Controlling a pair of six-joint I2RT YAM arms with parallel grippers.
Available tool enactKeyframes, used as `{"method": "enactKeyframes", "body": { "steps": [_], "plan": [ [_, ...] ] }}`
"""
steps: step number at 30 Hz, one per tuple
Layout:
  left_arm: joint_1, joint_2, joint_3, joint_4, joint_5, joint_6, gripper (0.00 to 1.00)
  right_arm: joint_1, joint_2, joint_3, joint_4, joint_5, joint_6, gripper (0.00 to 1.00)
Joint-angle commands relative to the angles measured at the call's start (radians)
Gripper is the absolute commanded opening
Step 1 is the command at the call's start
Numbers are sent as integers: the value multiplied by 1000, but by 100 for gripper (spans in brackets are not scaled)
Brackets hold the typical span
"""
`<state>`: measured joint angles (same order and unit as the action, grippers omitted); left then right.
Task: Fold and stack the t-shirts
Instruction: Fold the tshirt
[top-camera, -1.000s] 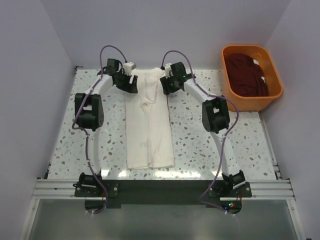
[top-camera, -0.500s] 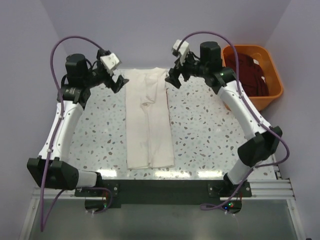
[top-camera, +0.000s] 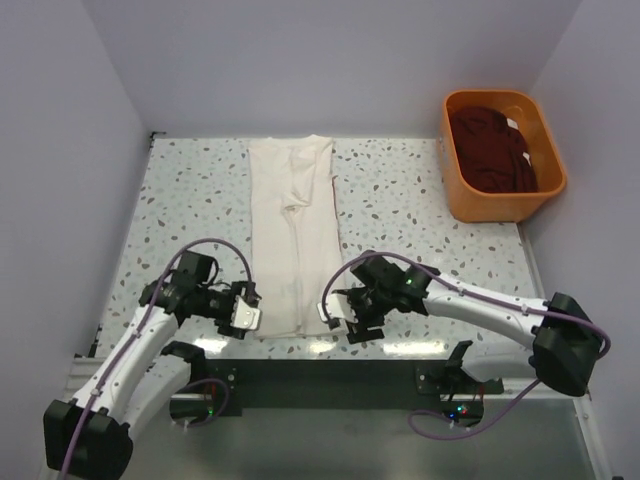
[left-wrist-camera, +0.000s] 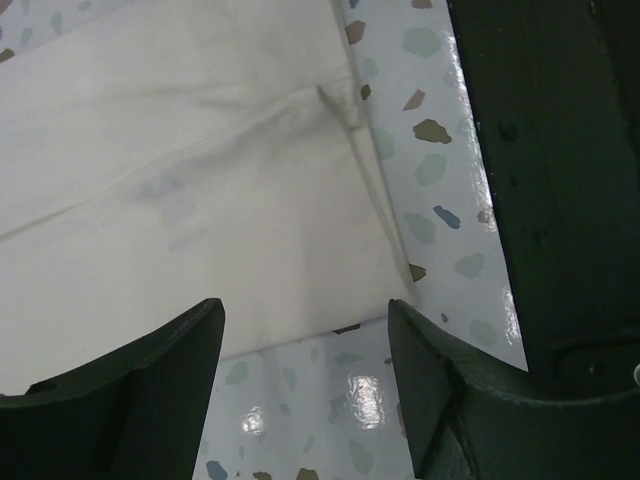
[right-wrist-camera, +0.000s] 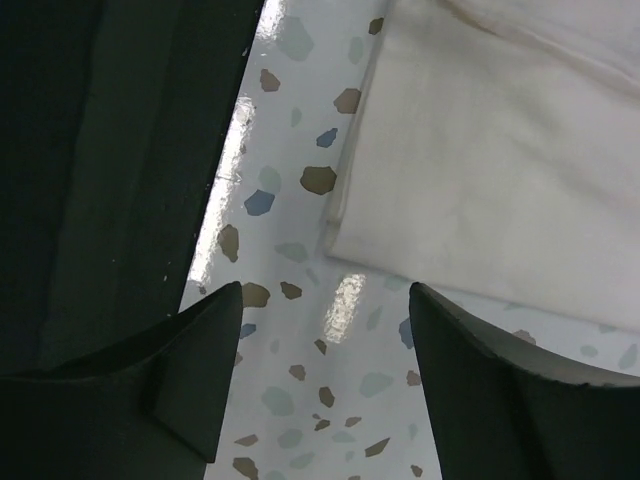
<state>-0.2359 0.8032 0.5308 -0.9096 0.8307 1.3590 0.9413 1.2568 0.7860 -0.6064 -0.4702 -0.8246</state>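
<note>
A cream-white t-shirt (top-camera: 295, 235) lies flat as a long narrow strip running from the back of the table to its front edge. My left gripper (top-camera: 250, 318) hovers low at the strip's near left corner, open and holding nothing. My right gripper (top-camera: 333, 320) sits at the near right corner, also open and empty. In the left wrist view the shirt (left-wrist-camera: 190, 190) ends at its hem between the open fingers (left-wrist-camera: 150, 400). In the right wrist view the shirt's corner (right-wrist-camera: 500, 150) lies just beyond the open gripper (right-wrist-camera: 325, 290). A dark maroon t-shirt (top-camera: 495, 150) is bunched in the tub.
An orange plastic tub (top-camera: 455, 185) stands at the back right of the speckled table (top-camera: 420, 210). A dark rail (top-camera: 320, 375) runs along the near edge, right beside both grippers. Lilac walls close in the left, back and right sides.
Both arms swung back from the shirt's far end to its near end, close to the front rail. The shirt lies as it did; both grippers hold nothing.
</note>
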Motion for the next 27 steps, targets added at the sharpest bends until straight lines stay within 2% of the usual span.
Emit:
{"method": "enactKeyframes", "body": {
  "steps": [1,6,12,19,22,25,27],
  "plan": [
    [-68,4,-63,58,-7,118,70,19,-2,-66,190,62,-93,69],
    [-190,48,-94,130,-67,40,63,45,45,-122,298,84,-128,60],
    [-287,83,-138,207,-169,8,61,83,88,-139,361,110,-151,55],
    [-316,155,-172,293,-280,-35,61,125,141,-142,346,163,-215,50],
    [-319,180,-181,319,-304,-35,58,148,164,-151,353,206,-235,49],
    [-321,188,-186,333,-311,-20,48,160,199,-137,350,237,-237,38],
    [-324,189,-186,331,-311,-12,32,163,216,-133,346,252,-229,21]
  ]
}}
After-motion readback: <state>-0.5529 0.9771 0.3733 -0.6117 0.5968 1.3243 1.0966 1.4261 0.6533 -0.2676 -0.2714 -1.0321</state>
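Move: The t-shirt's near left corner lies some 2 cm back, 2 cm right and 8 cm below my left hand; its near right corner is about 1 cm ahead of my right hand, 3 cm to its left and 7 cm down. Between them, the shirt's centre fold meets the near hem roughly 11 cm right of my left hand and 2 cm back. The table's front edge runs about 5 cm behind both corners. I sink both hands onto the shirt's two near corners: my left about 7 cm down, easing back and then slightly forward again, its fingers tilting steeper; my right about 6 cm down and nearly 3 cm left, turning some 20 degrees so its tips swing forward. Low at the table, I narrow both sets of part-open fingers and catch a corner's cloth in each. ##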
